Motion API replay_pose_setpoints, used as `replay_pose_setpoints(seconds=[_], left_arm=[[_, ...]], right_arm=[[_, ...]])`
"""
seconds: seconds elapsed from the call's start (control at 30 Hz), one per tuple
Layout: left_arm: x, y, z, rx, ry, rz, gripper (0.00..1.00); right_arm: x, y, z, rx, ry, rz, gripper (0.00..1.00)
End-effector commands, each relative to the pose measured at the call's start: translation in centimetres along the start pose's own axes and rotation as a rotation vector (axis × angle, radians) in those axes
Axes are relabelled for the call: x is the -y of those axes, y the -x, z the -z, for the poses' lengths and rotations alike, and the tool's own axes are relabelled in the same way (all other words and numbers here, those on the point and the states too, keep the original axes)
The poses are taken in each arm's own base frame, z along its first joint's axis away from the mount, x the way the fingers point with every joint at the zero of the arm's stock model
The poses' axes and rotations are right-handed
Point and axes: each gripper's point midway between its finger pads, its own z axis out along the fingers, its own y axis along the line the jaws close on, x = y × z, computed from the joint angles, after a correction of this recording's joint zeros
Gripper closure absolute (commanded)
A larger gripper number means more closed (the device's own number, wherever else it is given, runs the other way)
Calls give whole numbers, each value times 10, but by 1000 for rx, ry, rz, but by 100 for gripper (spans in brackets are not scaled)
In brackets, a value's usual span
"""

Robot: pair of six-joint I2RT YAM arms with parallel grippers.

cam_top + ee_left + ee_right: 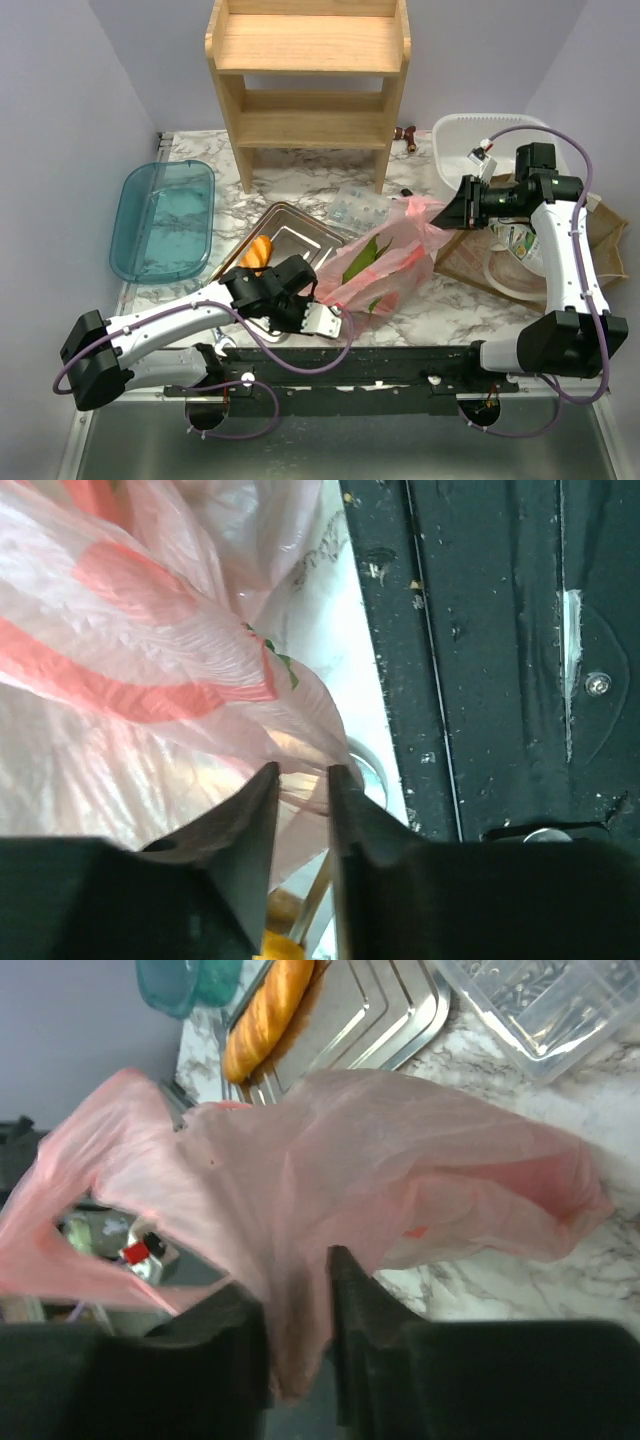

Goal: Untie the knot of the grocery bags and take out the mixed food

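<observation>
The pink grocery bag (385, 262) lies slumped on the marble table, between both grippers. Green leaves of the mixed food (360, 262) show through its film, with a green scrap (280, 662) in the left wrist view. My left gripper (335, 312) (302, 780) is partly open at a fold at the bag's near bottom corner. My right gripper (452, 212) (295, 1290) is partly open around bunched film at the bag's top. One handle loop (60, 1245) hangs open beside it. No view shows the knot.
A steel tray (300, 225) (370, 1010) holding a golden bread loaf (258, 252) (270, 1015) sits left of the bag. A clear container (362, 205), wooden shelf (310, 80), teal lid (165, 215), white basin (480, 140) and brown paper bag (600, 240) surround it.
</observation>
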Motion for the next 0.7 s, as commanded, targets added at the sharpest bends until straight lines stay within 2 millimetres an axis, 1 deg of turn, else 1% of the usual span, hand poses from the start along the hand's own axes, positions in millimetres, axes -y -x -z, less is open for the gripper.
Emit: replay_pose_setpoints(seconds=[0.0,0.03,0.07,0.13,0.2,0.23,0.3,0.33,0.4,0.43,0.5,0.53,0.57,0.6,0.67], left_arm=[[-28,49,37,155,128,23,64],[-28,67,51,229,115,46,60],[-25,83,64,299,102,66,56],[-26,110,92,415,106,99,51],[-27,131,118,505,111,110,50],[-33,138,128,538,131,131,49],[-52,150,150,598,197,214,44],[-67,153,160,626,244,255,40],[-102,150,172,632,381,367,32],[-116,144,173,615,433,411,28],[-135,137,169,590,468,470,24],[-142,135,163,577,471,493,20],[-147,133,158,563,470,515,17],[-151,132,152,559,456,537,16],[-156,135,140,562,424,557,12]], right_arm=[[-13,-3,13,-3,-11,156,41],[-15,1,17,-2,-28,185,31],[-16,10,22,13,-55,224,23],[-20,28,34,49,-120,302,18],[-25,47,47,99,-195,370,16],[-31,58,55,137,-224,408,15],[-42,76,68,208,-267,488,9],[-49,86,74,250,-283,526,7],[-66,98,80,294,-262,586,3],[-76,101,78,299,-238,604,2],[-95,100,61,273,-214,656,0],[-108,93,42,235,-204,708,0],[-110,89,29,215,-241,752,0],[-118,80,14,192,-244,798,0],[-126,66,-7,155,-272,865,0]])
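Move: The left hand is low at the pink bag's near left edge. The bag's middle lies about 9 cm ahead, 12 cm to the right and slightly below, with the green leaves inside some 10 cm ahead and 10 cm right. The bread is about 8 cm ahead and 14 cm left. The right hand holds the bag's right lip; from there the bag's middle is some 8 cm back, 8 cm left and 20 cm down, and the screw box 4 cm ahead, 10 cm left. The right fingers let go of the pink bag's right lip, opening wide as the hand rises about 14 cm and rolls some 45 degrees about its fingers, then swings left above the bag. The left hand lifts over 20 cm from the bag's near left edge, then reaches forward and drifts right over its left side; its fingers open wide and swing from steeply down to a flatter, forward-right aim. ##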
